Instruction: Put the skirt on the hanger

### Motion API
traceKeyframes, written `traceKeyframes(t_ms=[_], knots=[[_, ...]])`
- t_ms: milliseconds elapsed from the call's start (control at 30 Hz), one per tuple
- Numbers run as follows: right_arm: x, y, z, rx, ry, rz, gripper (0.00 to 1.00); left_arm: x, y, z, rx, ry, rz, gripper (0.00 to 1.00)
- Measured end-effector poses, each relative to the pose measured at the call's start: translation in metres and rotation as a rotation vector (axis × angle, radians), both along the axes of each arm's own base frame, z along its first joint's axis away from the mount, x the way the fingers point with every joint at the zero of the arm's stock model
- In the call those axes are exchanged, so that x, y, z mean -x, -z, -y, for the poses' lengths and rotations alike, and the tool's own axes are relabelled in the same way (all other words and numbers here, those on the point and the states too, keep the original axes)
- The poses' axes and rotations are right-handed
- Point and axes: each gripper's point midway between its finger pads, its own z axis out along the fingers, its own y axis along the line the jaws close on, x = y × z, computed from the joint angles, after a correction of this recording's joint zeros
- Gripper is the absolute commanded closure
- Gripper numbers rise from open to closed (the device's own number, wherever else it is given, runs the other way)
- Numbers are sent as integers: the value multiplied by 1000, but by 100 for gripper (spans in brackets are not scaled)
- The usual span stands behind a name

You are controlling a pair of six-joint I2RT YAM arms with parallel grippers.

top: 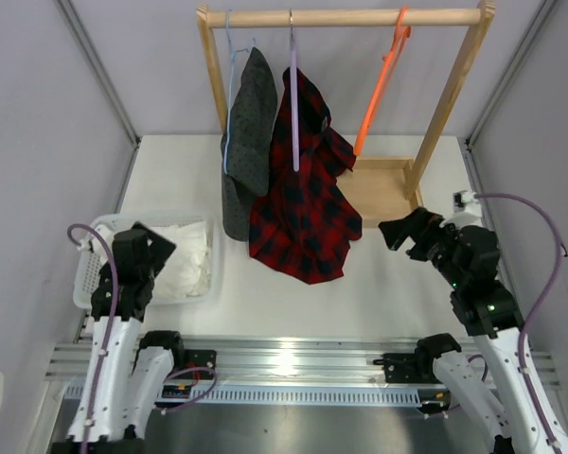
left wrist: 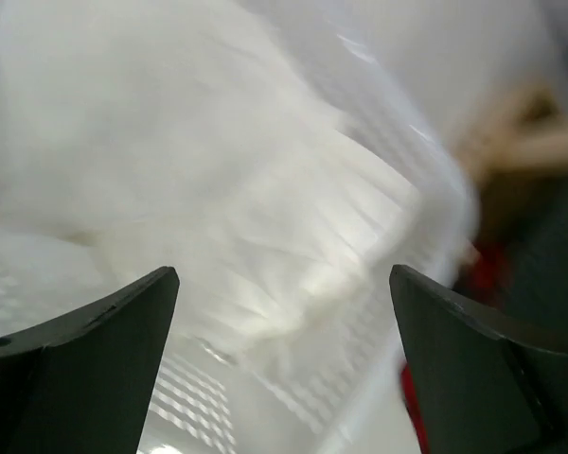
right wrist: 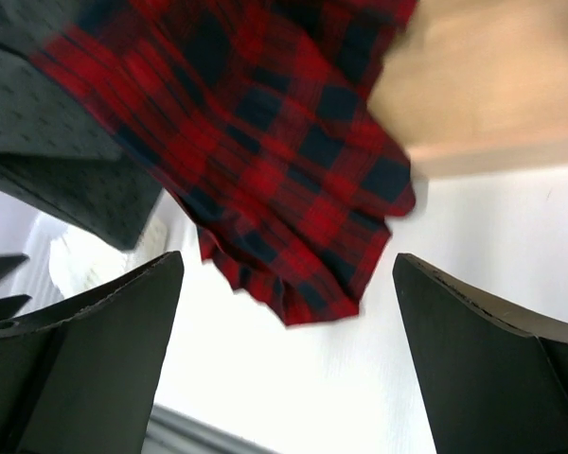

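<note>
The white skirt [top: 185, 251] lies bunched in a white slatted basket [top: 185, 298] at the left of the table. My left gripper [top: 163, 249] hovers over the basket's left part, open. In the left wrist view the skirt [left wrist: 218, 161] fills the space ahead of my left gripper [left wrist: 284, 322], with nothing between the fingers. The orange hanger [top: 379, 90] hangs bare at the right end of the wooden rack [top: 346, 17]. My right gripper [top: 400, 236] is open above the table, below and right of the hanger. The right wrist view shows my right gripper [right wrist: 284, 312] empty.
A red-black plaid shirt [top: 303, 208] [right wrist: 265, 142] hangs on a purple hanger [top: 293, 104] mid-rack. A dark grey garment [top: 249, 123] [right wrist: 57, 142] hangs on a light blue hanger [top: 229, 57] at the left. The rack's wooden base [top: 383, 189] stands behind my right gripper.
</note>
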Motion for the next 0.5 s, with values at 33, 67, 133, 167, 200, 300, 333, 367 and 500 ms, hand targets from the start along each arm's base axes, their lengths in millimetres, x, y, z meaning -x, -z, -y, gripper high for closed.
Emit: traceKeyframes(t_ms=[33, 67, 133, 167, 200, 300, 333, 367, 500], knots=[[-3, 10, -3, 0, -11, -38, 1, 1, 15, -30, -1, -141, -42, 1], [-5, 21, -6, 4, -22, -72, 1, 6, 30, -50, 11, -237, -94, 1], [-5, 41, -10, 11, -36, -135, 1, 13, 52, -62, 26, -300, -170, 1], [-4, 48, -10, 13, -39, -157, 1, 15, 60, -63, 37, -310, -197, 1], [-2, 53, -11, 11, -43, -175, 1, 16, 65, -63, 44, -322, -213, 1], [1, 52, -13, -1, -54, -172, 1, 13, 71, -65, 61, -353, -236, 1], [2, 51, -14, -6, -60, -167, 1, 11, 74, -67, 63, -373, -247, 1], [2, 50, -15, -9, -65, -166, 1, 10, 76, -69, 63, -386, -253, 1], [3, 48, -16, -13, -74, -160, 1, 3, 83, -80, 47, -458, -302, 1]])
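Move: The white skirt lies in the basket below the left hand, its middle roughly 15 cm down, about 4 cm to the left and 2 cm farther out. The basket's right rim runs level with this hand, some 9 cm to its right and 11 cm lower. The grey garment hangs about 17 cm ahead and 15 cm to the right. From the right hand the skirt is some 52 cm to the left, level with it in reach and about 25 cm lower. Down and to the left in about equal parts, roughly 8 cm each, the left hand swings in over the white skirt in the basket, quickly at first, then easing. Its wrist turns some 25 degrees counter-clockwise and tips the wide-open fingers further down. The right hand, empty and open, sinks about 5 cm beside the plaid garment and then all but stays there. ##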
